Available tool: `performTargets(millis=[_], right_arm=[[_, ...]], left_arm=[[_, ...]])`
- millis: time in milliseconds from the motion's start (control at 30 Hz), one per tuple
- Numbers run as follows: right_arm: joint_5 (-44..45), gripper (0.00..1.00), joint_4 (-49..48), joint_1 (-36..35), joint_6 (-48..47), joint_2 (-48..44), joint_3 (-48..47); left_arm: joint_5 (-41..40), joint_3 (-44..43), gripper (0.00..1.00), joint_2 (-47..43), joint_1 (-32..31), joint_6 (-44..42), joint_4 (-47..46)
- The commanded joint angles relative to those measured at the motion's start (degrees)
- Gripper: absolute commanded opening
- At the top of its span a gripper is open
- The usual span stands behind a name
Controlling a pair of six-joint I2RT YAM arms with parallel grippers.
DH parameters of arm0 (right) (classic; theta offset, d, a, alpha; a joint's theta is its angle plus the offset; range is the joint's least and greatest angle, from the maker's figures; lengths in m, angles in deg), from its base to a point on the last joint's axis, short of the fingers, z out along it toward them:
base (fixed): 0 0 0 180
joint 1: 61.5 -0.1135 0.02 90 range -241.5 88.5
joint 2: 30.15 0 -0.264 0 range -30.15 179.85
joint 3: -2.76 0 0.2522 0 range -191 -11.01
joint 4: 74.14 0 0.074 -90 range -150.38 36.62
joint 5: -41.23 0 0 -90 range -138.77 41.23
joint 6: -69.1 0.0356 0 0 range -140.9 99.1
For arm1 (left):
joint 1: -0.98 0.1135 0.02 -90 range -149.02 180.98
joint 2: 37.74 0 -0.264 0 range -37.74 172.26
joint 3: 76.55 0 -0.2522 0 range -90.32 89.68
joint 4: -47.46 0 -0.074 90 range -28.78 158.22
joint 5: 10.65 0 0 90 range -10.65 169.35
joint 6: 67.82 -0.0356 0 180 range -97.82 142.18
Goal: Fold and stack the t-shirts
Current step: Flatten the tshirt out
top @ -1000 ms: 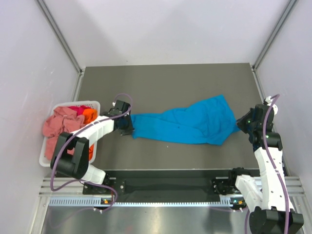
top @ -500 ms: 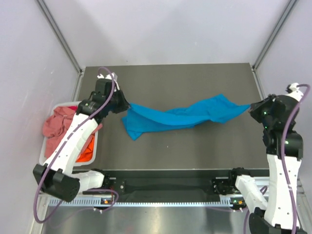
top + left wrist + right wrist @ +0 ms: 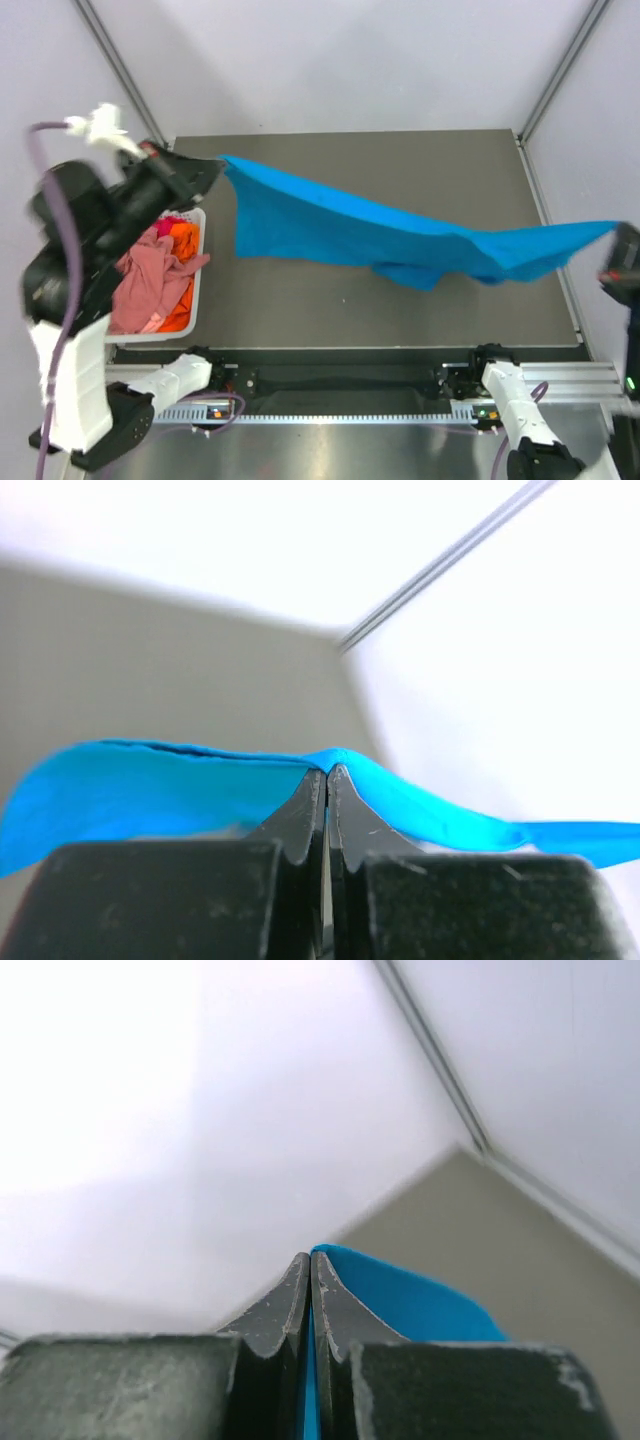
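A turquoise-blue t-shirt point(image 3: 380, 232) hangs stretched in the air across the dark table point(image 3: 350, 160), held at both ends. My left gripper point(image 3: 218, 163) is raised high at the upper left, shut on the shirt's left end point(image 3: 200, 780). At the far right edge my right gripper point(image 3: 618, 232) is shut on the other end point(image 3: 400, 1300). Cloth folds over the closed left gripper point(image 3: 327, 772), and a strip of blue shows between the jaws of the right gripper point(image 3: 311, 1256). The shirt's middle sags toward the table. Pink point(image 3: 150, 275), orange point(image 3: 180, 238) and red t-shirts lie in the basket.
A white slatted basket point(image 3: 195, 290) with crumpled shirts stands at the table's left edge, under my raised left arm. Pale walls with metal corner posts point(image 3: 120, 70) enclose the table on three sides. The arm bases sit on a rail point(image 3: 350, 385) at the near edge.
Both arms have risen and spread apart, lifting the blue t-shirt off the table and pulling it out taut. The left arm swung up over the basket; the right moved to the frame's edge.
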Motion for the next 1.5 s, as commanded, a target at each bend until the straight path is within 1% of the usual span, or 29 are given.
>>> performTargets(millis=[0,67,133,233,267,300,367,400,433,467,567,600,633,667,700,733,767,800,833,867,900,967,1000,1133,1167,1233,1267,1367,1467], right_arm=[[4.3,0.0,2.9,0.5,0.9,0.8,-12.5],[5.7,0.0,2.0,0.5,1.0,1.0,-15.7],[5.2,0.0,0.4,0.5,0.7,0.8,-14.8],[4.0,0.0,-4.7,0.5,0.0,1.8,-9.5],[3.5,0.0,-6.5,0.5,-0.7,2.3,-5.4],[2.9,0.0,-8.5,0.5,-1.0,3.4,-3.2],[1.0,0.0,-15.1,0.5,-2.1,4.7,3.0],[0.4,0.0,-17.4,0.5,-2.6,6.5,4.8],[-0.9,0.0,-21.7,0.5,-3.0,7.7,6.4],[-1.7,0.0,-24.0,0.5,-3.5,9.0,9.0],[-5.4,0.0,-31.8,0.5,-5.2,15.3,10.5],[-6.5,0.0,-34.0,0.5,-5.7,19.0,10.3],[-8.4,0.0,-39.1,0.5,-6.3,21.1,9.9],[-9.0,0.0,-41.9,0.5,-7.9,23.2,8.6],[-9.4,0.0,-44.2,0.5,-8.8,28.1,7.2],[-9.6,0.0,-46.8,0.5,-9.7,30.8,5.2],[-9.4,0.0,-46.8,0.5,-11.6,33.9,-1.2],[-9.3,0.0,-46.3,0.6,-12.6,40.1,-5.1],[-8.3,0.0,-44.8,0.6,-13.5,43.2,-9.1],[-8.0,0.0,-44.1,0.7,-14.5,46.0,-17.1],[-8.1,0.0,-43.5,0.9,-15.0,50.8,-20.7],[-9.9,0.0,-42.5,1.6,-15.1,54.5,-29.4],[-10.6,0.0,-42.8,2.0,-14.7,55.9,-30.5],[-11.4,0.0,-43.8,3.1,-15.5,54.8,-31.5],[-11.1,0.0,-43.4,3.1,-16.7,54.2,-31.5],[-9.4,0.0,-42.1,3.2,-17.9,51.3,-29.8],[-8.5,0.0,-42.1,3.2,-18.7,49.7,-28.4],[-5.1,0.0,-42.0,3.3,-20.1,40.5,-23.1],[-1.8,0.0,-40.5,3.3,-21.2,33.8,-20.2]], left_arm=[[2.1,-9.9,0.0,-2.4,0.0,5.2,0.3],[3.6,-10.7,0.0,-2.9,0.1,6.1,-0.8],[3.5,-10.2,0.0,-2.9,0.1,5.5,-1.7],[0.8,-5.4,0.0,-2.2,0.1,2.4,-4.0],[-1.1,-3.4,0.0,-2.0,0.0,1.0,-4.9],[-2.0,0.9,0.0,-1.7,0.1,0.4,-6.4],[-3.9,5.3,0.0,-0.5,0.1,-1.0,-11.8],[-4.7,8.7,0.0,0.4,0.1,-1.5,-13.5],[-5.5,9.9,0.0,1.4,0.1,-2.2,-14.9],[-6.2,10.6,0.0,2.8,0.1,-3.8,-17.5],[-11.2,11.0,0.0,10.9,0.1,-6.8,-22.2],[-12.2,10.7,0.0,12.7,0.3,-7.0,-23.4],[-12.2,10.0,0.0,14.4,0.9,-7.0,-24.7],[-11.8,9.2,0.0,17.6,1.2,-6.8,-27.5],[-11.6,7.1,0.0,19.2,1.4,-6.3,-28.8],[-11.5,5.7,0.0,20.9,1.6,-5.9,-29.8],[-11.4,4.0,0.0,24.0,1.6,-5.0,-30.8],[-11.5,0.5,0.0,25.4,1.7,-4.8,-32.4],[-11.6,-1.2,0.0,26.8,1.6,-4.4,-33.2],[-11.5,-2.8,0.0,28.9,1.7,-3.8,-33.9],[-11.5,-5.6,0.0,29.7,1.7,-3.3,-34.4],[-10.6,-7.6,0.0,30.9,1.7,-2.1,-35.8],[-10.1,-8.5,0.0,30.8,1.6,-1.5,-36.4],[-8.2,-7.7,0.0,28.7,1.6,-0.1,-38.6],[-6.0,-6.1,0.0,27.0,1.6,-0.2,-38.6],[-5.5,-3.5,0.0,24.8,1.6,-0.4,-39.4],[-5.5,-0.5,0.0,22.0,1.6,-0.6,-40.1],[-6.0,4.6,0.0,16.0,1.6,-1.1,-40.4],[-6.7,7.7,0.0,10.1,1.6,-1.2,-39.9]])
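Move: The blue t-shirt already hangs in the air between the two shut grippers. Its middle lies some 24 cm to the right of the left hand, 5 cm back and 10 cm below. From the right hand it is about 25 cm to the left, 6 cm ahead and 10 cm below. The laundry basket stands about 25 cm to the left of the left hand, roughly level with it fore and aft, and some 42 cm below. Keep both grippers shut on the t-shirt's ends and fling it: draw both hands back and up about 8 cm, fingers tipping up, then sweep fast forward and down, the right reaching farther (about 45 cm, the left some 30), fingers tipping down. Then lift both while pulling back about 10 cm, fingers tipping up again and the right hand's left side dropping. ##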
